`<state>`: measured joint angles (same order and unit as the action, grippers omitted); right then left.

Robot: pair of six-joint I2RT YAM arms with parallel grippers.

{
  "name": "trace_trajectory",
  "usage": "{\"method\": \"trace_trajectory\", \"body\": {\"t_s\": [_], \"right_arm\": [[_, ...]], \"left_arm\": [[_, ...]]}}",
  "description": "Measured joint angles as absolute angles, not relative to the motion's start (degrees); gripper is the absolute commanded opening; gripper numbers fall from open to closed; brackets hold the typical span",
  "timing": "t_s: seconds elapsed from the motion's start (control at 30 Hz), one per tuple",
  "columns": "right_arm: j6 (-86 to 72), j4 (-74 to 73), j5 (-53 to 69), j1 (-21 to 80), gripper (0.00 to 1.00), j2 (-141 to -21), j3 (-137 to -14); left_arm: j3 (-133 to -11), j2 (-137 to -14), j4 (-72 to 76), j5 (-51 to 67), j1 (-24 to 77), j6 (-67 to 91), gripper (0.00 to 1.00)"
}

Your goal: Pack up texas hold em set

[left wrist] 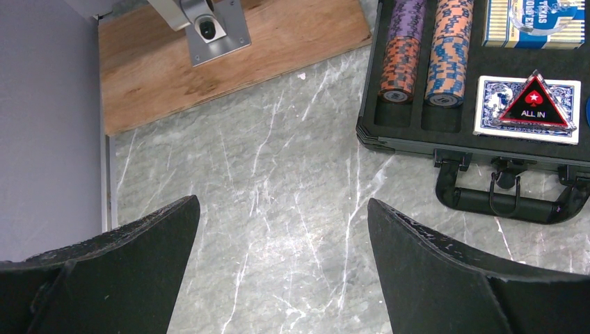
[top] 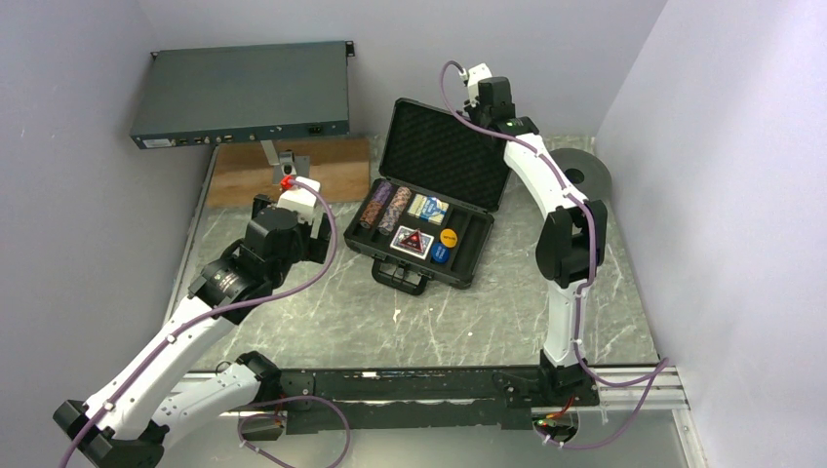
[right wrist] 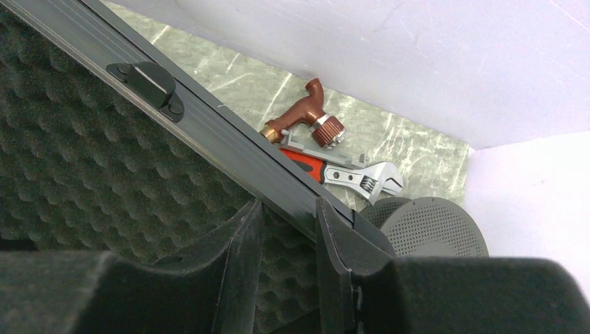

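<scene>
The black briefcase (top: 458, 265) lies open on the marble table with its foam-lined lid (top: 444, 156) upright. Inside lie two chip rolls (top: 385, 207), blue card decks (top: 427, 208), a red-triangle button (top: 412, 241), an orange button (top: 449, 235) and a blue button (top: 442, 252). My right gripper (right wrist: 289, 202) straddles the lid's top rim (right wrist: 229, 149), one finger on the foam side and one outside, closed on it. Left of the case my left gripper (left wrist: 282, 202) hangs open over bare table, with the chip rolls (left wrist: 445, 49) and handle (left wrist: 511, 198) to its right.
A grey rack unit (top: 244, 93) sits on a stand on a wooden board (top: 293, 171) at the back left. Behind the lid lie an adjustable wrench (right wrist: 348, 174), a brass tap (right wrist: 306, 118) and a grey round spool (right wrist: 431, 226). Walls close in on three sides.
</scene>
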<state>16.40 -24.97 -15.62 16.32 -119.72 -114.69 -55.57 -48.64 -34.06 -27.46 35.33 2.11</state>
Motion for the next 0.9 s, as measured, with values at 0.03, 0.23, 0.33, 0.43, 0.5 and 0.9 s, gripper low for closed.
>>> {"method": "trace_trajectory", "body": {"t_s": [0.03,0.23,0.33,0.43,0.5,0.9], "right_arm": [[16.38,-24.99,-15.59,16.32,0.26,-119.72,-114.69],[16.36,-25.61,-16.01,17.17,0.26,-119.09,-114.63],[16.38,-26.04,-17.65,18.39,0.26,-117.25,-113.32],[16.32,-26.55,-19.49,19.99,0.27,-114.59,-111.18],[16.12,-26.98,-20.27,20.8,0.26,-113.27,-110.17],[13.82,-28.36,-27.09,26.85,0.27,-105.21,-102.76]], "left_arm": [[-55.57,-48.64,-34.06,-27.49,35.33,2.11,0.97],[-55.57,-48.64,-34.06,-27.77,35.33,2.11,0.97],[-55.57,-48.64,-34.06,-27.88,35.33,2.11,0.97],[-55.57,-48.64,-34.06,-27.88,35.33,2.11,0.97],[-55.57,-48.62,-34.06,-27.88,35.33,2.11,0.97],[-55.57,-48.56,-34.06,-27.88,35.33,2.11,0.97]]}}
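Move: The right hand already grips the lid's top edge, right of its latch. The case tray that the lid folds down onto has its middle about 20 cm back, 15 cm left and 18 cm below. In it, the ALL IN triangle lies 2 cm nearer the base than that middle, and the chip rows some 5 cm farther out and 8 cm left of it. From the idle left hand, the tray is about 10 cm ahead, 25 cm right and 20 cm below. Keeping its pinch on the lid's top edge, the right hand swings the lid up over its hinge towards closing: back about 9 cm and left about 4, climbing some 4 cm on the way. It sets off gently, then moves steadily, its wrist nearly unturned and the fingers' opening unchanged. ##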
